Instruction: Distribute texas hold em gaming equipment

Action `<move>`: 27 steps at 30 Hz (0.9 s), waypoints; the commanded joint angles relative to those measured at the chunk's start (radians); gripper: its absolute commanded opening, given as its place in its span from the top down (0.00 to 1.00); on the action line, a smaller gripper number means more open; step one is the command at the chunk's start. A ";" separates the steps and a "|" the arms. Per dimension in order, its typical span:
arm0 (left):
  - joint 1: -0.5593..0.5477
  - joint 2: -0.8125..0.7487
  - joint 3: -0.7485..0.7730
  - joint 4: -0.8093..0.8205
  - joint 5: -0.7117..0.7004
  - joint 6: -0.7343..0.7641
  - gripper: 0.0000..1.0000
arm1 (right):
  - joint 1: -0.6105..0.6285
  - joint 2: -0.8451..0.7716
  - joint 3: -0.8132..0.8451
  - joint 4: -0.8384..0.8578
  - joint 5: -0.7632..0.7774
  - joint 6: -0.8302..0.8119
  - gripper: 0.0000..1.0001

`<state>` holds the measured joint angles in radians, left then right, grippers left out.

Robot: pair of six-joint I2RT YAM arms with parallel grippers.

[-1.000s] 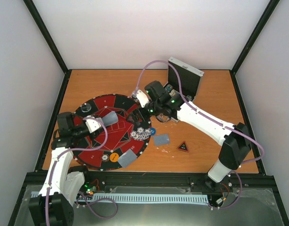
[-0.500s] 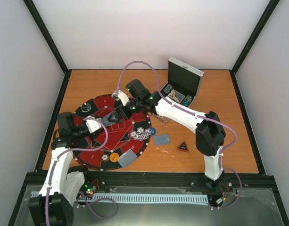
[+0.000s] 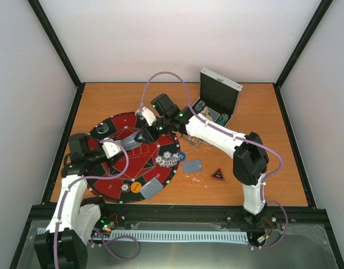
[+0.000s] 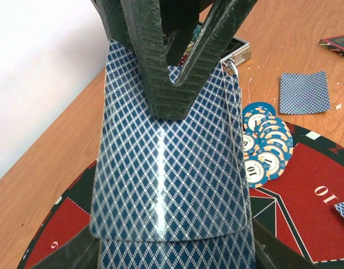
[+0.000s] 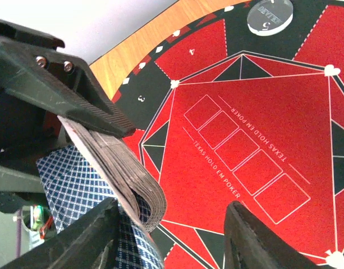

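Note:
My left gripper (image 3: 122, 147) (image 4: 172, 259) hovers over the left of the round mat (image 3: 132, 163), shut on a deck of blue-backed playing cards (image 3: 132, 140) (image 4: 166, 185) (image 5: 124, 168). The top card sits slid a little forward off the deck. My right gripper (image 3: 142, 136) (image 5: 173, 206) is at the deck's far end. Its jaws are open, one finger on the blue back and the other well off over the red mat (image 5: 244, 151). Poker chips (image 3: 170, 158) (image 4: 267, 145) are spread at the mat's right edge. The black-red triangle marker (image 3: 218, 175) lies on the table.
The silver case (image 3: 219, 95) stands open at the back. One face-down card (image 3: 192, 166) (image 4: 304, 92) lies on the table and another (image 3: 151, 189) on the mat's near rim. A clear disc (image 3: 103, 129) (image 5: 270, 15) and a yellow disc (image 3: 137, 186) rest on the mat.
My right arm has moved a little left from over the mat's right part to the deck's far end, and its jaws have narrowed. The left arm and the deck have stayed put.

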<state>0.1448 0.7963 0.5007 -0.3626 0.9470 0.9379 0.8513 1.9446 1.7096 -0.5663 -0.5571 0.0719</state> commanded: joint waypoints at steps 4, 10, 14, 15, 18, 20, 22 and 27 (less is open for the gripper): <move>-0.005 -0.005 0.025 0.029 0.043 0.025 0.56 | -0.008 -0.036 0.053 -0.072 0.018 -0.026 0.55; -0.005 -0.001 0.020 0.028 0.036 0.025 0.56 | -0.008 -0.058 0.060 -0.094 0.016 -0.033 0.69; -0.005 -0.002 0.018 0.034 0.035 0.015 0.56 | -0.008 -0.066 0.072 -0.123 0.019 -0.044 0.91; -0.005 -0.003 0.017 0.034 0.034 0.015 0.56 | -0.009 -0.072 0.072 -0.131 0.027 -0.048 0.93; -0.006 -0.002 0.011 0.031 0.029 0.013 0.56 | -0.012 -0.090 0.064 -0.151 0.059 -0.061 0.97; -0.006 -0.003 0.004 0.031 0.031 0.010 0.56 | -0.016 -0.105 0.057 -0.162 0.070 -0.067 0.97; -0.006 -0.003 0.000 0.036 0.032 0.005 0.56 | -0.023 -0.117 0.058 -0.176 0.067 -0.067 0.97; -0.006 0.000 -0.003 0.034 0.027 -0.001 0.56 | -0.065 -0.201 0.050 -0.174 -0.023 -0.057 0.97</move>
<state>0.1448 0.7967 0.4973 -0.3584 0.9390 0.9337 0.8234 1.8400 1.7569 -0.7334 -0.5293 0.0185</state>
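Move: The left hand already holds the deck, whose middle lies about 2 cm ahead and 3 cm to the right of its hand point, just below. From the right hand the deck's middle is some 3 cm to the left, 1 cm back and 2 cm lower. About 20 cm below the right hand, the chips lie roughly 9 cm to its right and 4 cm back, and the dealt cards some 15 cm back and 1 cm right. Right fingers close on the top card and draw it about 5 cm up and right off the deck. ##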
